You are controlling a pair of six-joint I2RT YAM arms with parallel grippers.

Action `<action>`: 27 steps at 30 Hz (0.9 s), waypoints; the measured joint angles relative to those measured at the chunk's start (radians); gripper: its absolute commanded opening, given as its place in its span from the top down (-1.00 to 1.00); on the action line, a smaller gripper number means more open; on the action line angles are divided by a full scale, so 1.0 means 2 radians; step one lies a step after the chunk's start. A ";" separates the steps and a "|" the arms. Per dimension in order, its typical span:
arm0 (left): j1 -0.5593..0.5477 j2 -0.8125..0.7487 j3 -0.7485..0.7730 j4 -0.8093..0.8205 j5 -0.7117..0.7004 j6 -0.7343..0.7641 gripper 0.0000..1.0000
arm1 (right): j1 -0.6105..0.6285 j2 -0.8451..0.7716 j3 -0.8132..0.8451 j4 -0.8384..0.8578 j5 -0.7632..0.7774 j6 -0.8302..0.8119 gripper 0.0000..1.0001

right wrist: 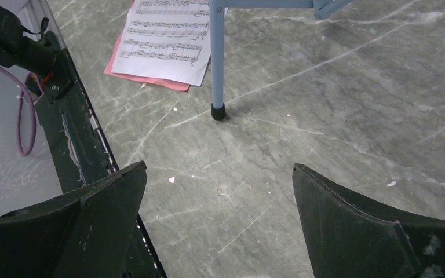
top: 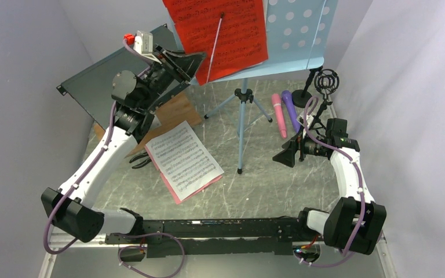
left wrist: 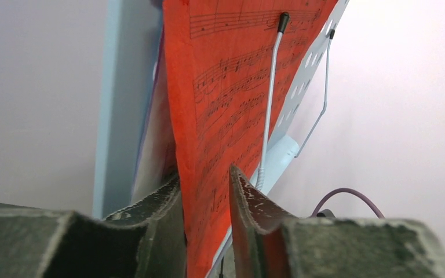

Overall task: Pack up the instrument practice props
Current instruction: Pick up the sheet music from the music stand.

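The red sheet-music page (top: 220,35) leans on the light-blue perforated music rack (top: 301,35), with a thin wire arm (left wrist: 269,104) lying across it. My left gripper (top: 200,61) is raised at the page's lower left corner. In the left wrist view its jaws (left wrist: 205,174) straddle the bottom of the red page (left wrist: 220,116), still visibly apart. A white page (top: 182,159) lies on a pink one (top: 174,191) on the table. Pink (top: 278,114) and purple (top: 291,110) microphones lie at the right beside two black mic supports (top: 326,87). My right gripper (top: 285,156) hovers open over bare table (right wrist: 220,174).
A large dark flat metal box (top: 98,81) leans at the back left, with a wooden block (top: 174,110) in front of it. Black pliers (top: 141,159) lie by the white page. The rack's tripod leg (right wrist: 216,58) stands ahead of my right gripper. Walls close in on both sides.
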 measured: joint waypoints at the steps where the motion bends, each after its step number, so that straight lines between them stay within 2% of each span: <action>1: 0.000 0.002 0.001 0.002 0.000 0.000 0.53 | 0.000 0.000 0.000 0.000 0.000 -0.001 -0.99; 5: 0.001 0.006 0.003 0.008 -0.005 0.004 1.00 | 0.000 0.000 0.000 -0.002 0.000 -0.002 -0.99; 12: 0.001 -0.003 -0.005 0.017 -0.029 0.016 1.00 | 0.000 0.000 0.000 -0.005 0.000 -0.002 -0.99; 27: 0.002 -0.102 -0.041 0.006 -0.107 0.082 1.00 | 0.000 0.000 0.000 -0.005 0.000 -0.003 -0.99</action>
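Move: The red sheet music's left edge, low down, already stands between the left hand's half-open fingers; the sheet's middle is about 6 cm ahead, 6 cm right and 7 cm up. The stand's clip rod lies across the sheet roughly 4 cm right, 2 cm ahead and 2 cm above, and the bare holed plate some 24 cm right, 6 cm ahead, 5 cm up. From the right hand the red sheet is about 17 cm ahead, 20 cm left and 40 cm up. The red sheet's left edge is pinched as the left fingers close from half open to shut while the hand barely creeps forward; then the hand pulls it to the left about 6 cm, backing off 4 cm and rising 4 cm as it goes, away from the clip rod and stand. The wrist turns some 15 degrees counter-clockwise, the fingers keeping their pinch. ##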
